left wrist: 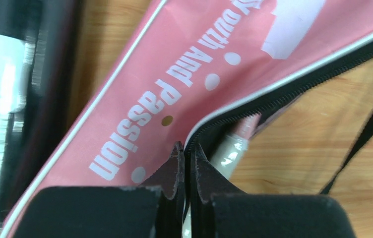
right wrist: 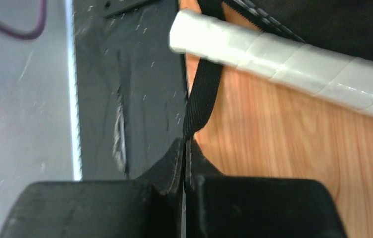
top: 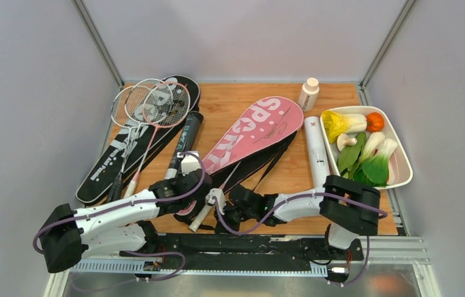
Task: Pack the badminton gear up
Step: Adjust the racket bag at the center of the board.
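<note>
The pink "SPORT" bag (top: 256, 129) lies diagonally mid-table, and a white-wrapped racket handle (top: 201, 217) sticks out of its open near end. My left gripper (top: 191, 198) is shut on the bag's zipper edge (left wrist: 234, 111), with the handle (left wrist: 228, 151) just inside the opening. My right gripper (top: 225, 213) is shut on the bag's black strap (right wrist: 202, 96), close to the handle (right wrist: 293, 64). Several rackets (top: 149, 102) rest on a black bag (top: 103, 170) at the left. A black tube (top: 183, 141) and a white tube (top: 316, 151) lie either side of the pink bag.
A small white bottle (top: 308, 94) stands at the back. A white tray (top: 405, 175) of toy vegetables sits at the right edge. The black mounting rail (right wrist: 130, 89) runs under the right gripper along the near edge. Grey walls enclose the table.
</note>
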{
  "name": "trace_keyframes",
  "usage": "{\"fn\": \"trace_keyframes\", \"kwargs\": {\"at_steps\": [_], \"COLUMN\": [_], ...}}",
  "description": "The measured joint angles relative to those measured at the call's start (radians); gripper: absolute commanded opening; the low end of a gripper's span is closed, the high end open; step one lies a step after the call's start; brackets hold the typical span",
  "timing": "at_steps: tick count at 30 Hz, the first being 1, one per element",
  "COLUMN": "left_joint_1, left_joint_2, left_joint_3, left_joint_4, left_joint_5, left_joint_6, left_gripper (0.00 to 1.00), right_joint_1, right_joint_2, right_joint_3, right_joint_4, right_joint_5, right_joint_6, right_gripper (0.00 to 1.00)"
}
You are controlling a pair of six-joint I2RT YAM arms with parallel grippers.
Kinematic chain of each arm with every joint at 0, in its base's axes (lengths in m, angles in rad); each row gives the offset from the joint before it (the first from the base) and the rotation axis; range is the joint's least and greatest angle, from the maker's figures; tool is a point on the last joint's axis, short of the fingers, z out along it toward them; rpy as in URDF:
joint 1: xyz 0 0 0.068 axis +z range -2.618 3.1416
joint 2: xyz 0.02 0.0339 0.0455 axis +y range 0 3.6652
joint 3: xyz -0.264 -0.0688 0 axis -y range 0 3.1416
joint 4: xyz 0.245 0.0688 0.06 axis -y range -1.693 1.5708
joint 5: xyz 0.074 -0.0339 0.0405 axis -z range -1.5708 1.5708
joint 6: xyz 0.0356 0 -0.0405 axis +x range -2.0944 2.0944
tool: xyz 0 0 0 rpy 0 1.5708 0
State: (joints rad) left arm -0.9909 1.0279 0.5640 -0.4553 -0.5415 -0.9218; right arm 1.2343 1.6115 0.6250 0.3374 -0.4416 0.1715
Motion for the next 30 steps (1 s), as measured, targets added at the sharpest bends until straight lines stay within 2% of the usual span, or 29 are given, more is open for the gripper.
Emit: {"fn": "trace_keyframes", "kwargs": {"at_steps": [5,10,11,12,13,17,24,30], "left_joint_1": [0.031,0.04,0.042,0.042,0.043,0.043,0.042,0.042], "left_joint_2": [-0.012,-0.017,-0.017,-0.017,-0.017,-0.018,-0.059,-0.12], "left_joint_3": [-0.021,-0.024,-0.024,-0.024,-0.024,-0.024,-0.024,-0.032], "left_joint_4": [-0.069,-0.055,-0.052,-0.05,-0.049,-0.021,0.037,0.035], "left_joint_5": [-0.04,-0.032,-0.028,-0.026,-0.023,0.003,0.042,0.038], "left_joint_6": [0.013,0.007,0.008,0.008,0.008,0.007,-0.004,-0.014], "left_gripper": [0.0,0.0,0.0,0.0,0.0,0.0,0.0,0.0], "right_joint_1": [0.059,0.142,0.15,0.154,0.158,0.175,0.134,0.054], "right_joint_2": [0.119,0.175,0.172,0.167,0.161,0.094,-0.079,-0.143], "right_joint_3": [0.089,0.192,0.192,0.19,0.179,0.106,0.006,-0.053], "right_joint_4": [-0.023,-0.07,-0.072,-0.072,-0.067,-0.041,-0.06,-0.101], "right_joint_5": [0.111,0.229,0.248,0.26,0.27,0.316,0.563,0.682], "right_joint_6": [0.003,-0.043,-0.045,-0.043,-0.039,0.071,0.525,0.743], "right_gripper": [0.0,0.0,0.08,0.22,0.29,0.48,0.57,0.71]}}
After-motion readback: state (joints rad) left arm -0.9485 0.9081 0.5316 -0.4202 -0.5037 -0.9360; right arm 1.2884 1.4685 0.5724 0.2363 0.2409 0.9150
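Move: The right hand already pinches the black strap close over the table's near edge; the racket handle runs just left of it, its middle about 4 cm to the left and 5 cm ahead, slightly lower. The left hand already holds the pink bag's zip edge. From the left hand, that handle lies some 8 cm back and 5 cm below, and the black tube's middle roughly 12 cm ahead and 8 cm to the left, also lower. Leftward and slightly down, the right hand draws the held strap about 5 cm towards the racket handle's butt, opens to let it go, then swings back right, forward and up, turning some 50 degrees clockwise with fingers widening. The left hand keeps its pinch on the zip edge, shifting 3 cm left and back, then rising about 2 cm. ##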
